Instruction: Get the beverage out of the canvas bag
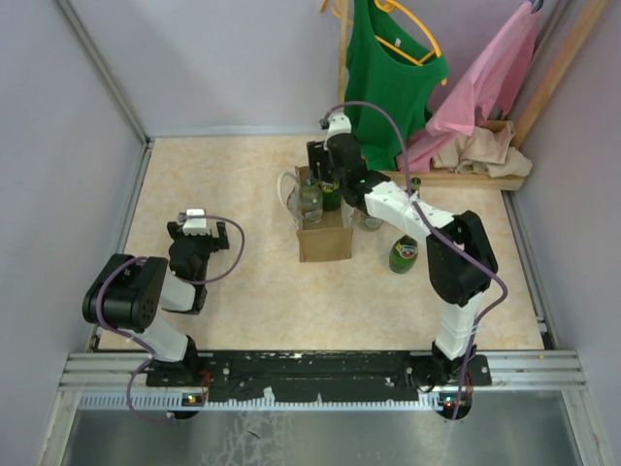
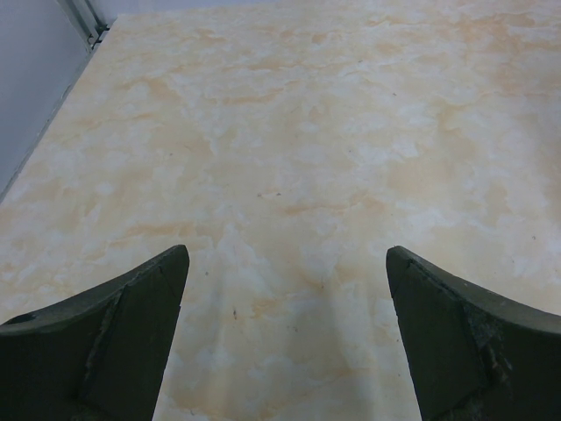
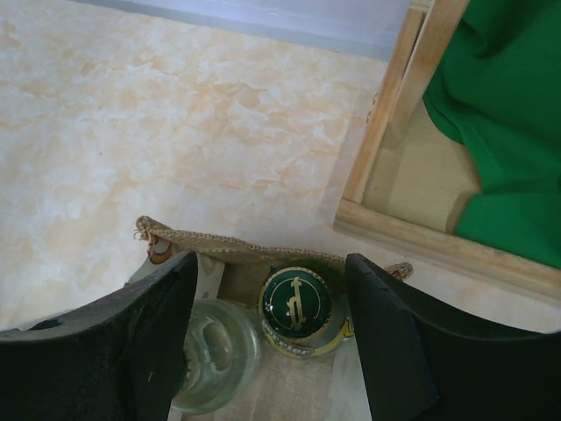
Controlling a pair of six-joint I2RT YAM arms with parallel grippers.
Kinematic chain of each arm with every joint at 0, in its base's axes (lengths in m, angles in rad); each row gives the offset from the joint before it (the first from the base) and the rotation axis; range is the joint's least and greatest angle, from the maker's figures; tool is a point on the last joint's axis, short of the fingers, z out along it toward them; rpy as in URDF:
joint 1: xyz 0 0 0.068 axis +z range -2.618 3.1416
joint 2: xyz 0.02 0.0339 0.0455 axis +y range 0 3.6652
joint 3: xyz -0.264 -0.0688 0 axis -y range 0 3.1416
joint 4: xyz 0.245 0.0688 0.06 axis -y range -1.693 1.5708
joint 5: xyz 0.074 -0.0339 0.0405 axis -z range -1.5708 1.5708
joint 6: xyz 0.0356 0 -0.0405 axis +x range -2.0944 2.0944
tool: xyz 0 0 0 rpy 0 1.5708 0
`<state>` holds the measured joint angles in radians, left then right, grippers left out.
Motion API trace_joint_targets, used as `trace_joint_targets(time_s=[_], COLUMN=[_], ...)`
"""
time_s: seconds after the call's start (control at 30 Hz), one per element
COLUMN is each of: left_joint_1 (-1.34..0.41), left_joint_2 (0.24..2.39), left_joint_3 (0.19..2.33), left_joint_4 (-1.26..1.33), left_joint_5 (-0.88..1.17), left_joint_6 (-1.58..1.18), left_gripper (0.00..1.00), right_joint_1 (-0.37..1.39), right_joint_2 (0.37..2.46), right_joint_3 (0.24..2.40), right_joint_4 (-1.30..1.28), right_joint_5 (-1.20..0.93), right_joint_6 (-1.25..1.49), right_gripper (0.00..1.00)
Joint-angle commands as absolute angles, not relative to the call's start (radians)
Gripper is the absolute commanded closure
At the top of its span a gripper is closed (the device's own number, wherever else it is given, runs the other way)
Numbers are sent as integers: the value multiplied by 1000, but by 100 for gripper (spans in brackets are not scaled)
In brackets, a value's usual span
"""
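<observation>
The tan canvas bag stands upright mid-table with its white handles at its left. A green-capped bottle and a clear glass bottle stand inside it. My right gripper hangs open just above the bag's mouth. In the right wrist view the green cap sits between the spread fingers, untouched, with the clear bottle by the left finger and the bag's rim behind. My left gripper is open and empty at the left, over bare table.
Another green bottle stands on the table right of the bag, under my right arm. A wooden rack base lies at the back right, with a green shirt and a pink garment hanging over it. The rack is close behind the bag.
</observation>
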<state>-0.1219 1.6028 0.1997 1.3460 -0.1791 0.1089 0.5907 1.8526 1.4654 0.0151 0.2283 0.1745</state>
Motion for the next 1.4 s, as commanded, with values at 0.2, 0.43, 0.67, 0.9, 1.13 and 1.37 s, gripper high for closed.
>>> trace_joint_targets(time_s=[0.2, 0.43, 0.67, 0.9, 1.13, 1.37], left_joint_1=[-117, -117, -117, -117, -118, -118], left_joint_2=[1602, 1603, 1603, 1603, 1602, 1603], left_joint_3=[212, 212, 212, 212, 212, 212], left_joint_4=[1359, 1359, 1359, 1359, 1359, 1359], left_joint_5=[-170, -170, -171, -169, -170, -169], left_joint_6=[101, 101, 100, 101, 101, 100], left_gripper=[0, 0, 0, 0, 0, 0], right_joint_1=[585, 584, 584, 584, 584, 595], right_joint_2=[1895, 1914, 1919, 1890, 1813, 1705], right_joint_3=[1457, 1438, 1431, 1426, 1410, 1390], right_joint_4=[91, 114, 133, 172, 233, 317], right_joint_5=[285, 304, 315, 298, 279, 249], right_joint_6=[146, 144, 138, 118, 98, 62], right_gripper=[35, 49, 91, 100, 100, 100])
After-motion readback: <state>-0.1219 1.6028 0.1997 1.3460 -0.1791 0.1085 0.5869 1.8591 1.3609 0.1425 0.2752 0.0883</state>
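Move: The green bottle still standing at the far end of the canvas bag is the target: its middle is about 2 cm ahead, 1 cm right and 11 cm below the right hand, its cap just below the open fingers. The clear bottle beside it stands 2 cm back and 3 cm left of this hand. A clear bottle outside the bag is some 10 cm right and 4 cm back. From the left hand, the green bottle lies about 12 cm ahead and 30 cm right, roughly level. The green bottle's neck is pinched just below the cap by the right hand, which sinks about 3 cm onto it, easing a little forward and to the right, and closes its fingers from wide to about half that gap. Keeping the squeeze, the hand then begins to draw back, about 1 cm, hardly rising. ##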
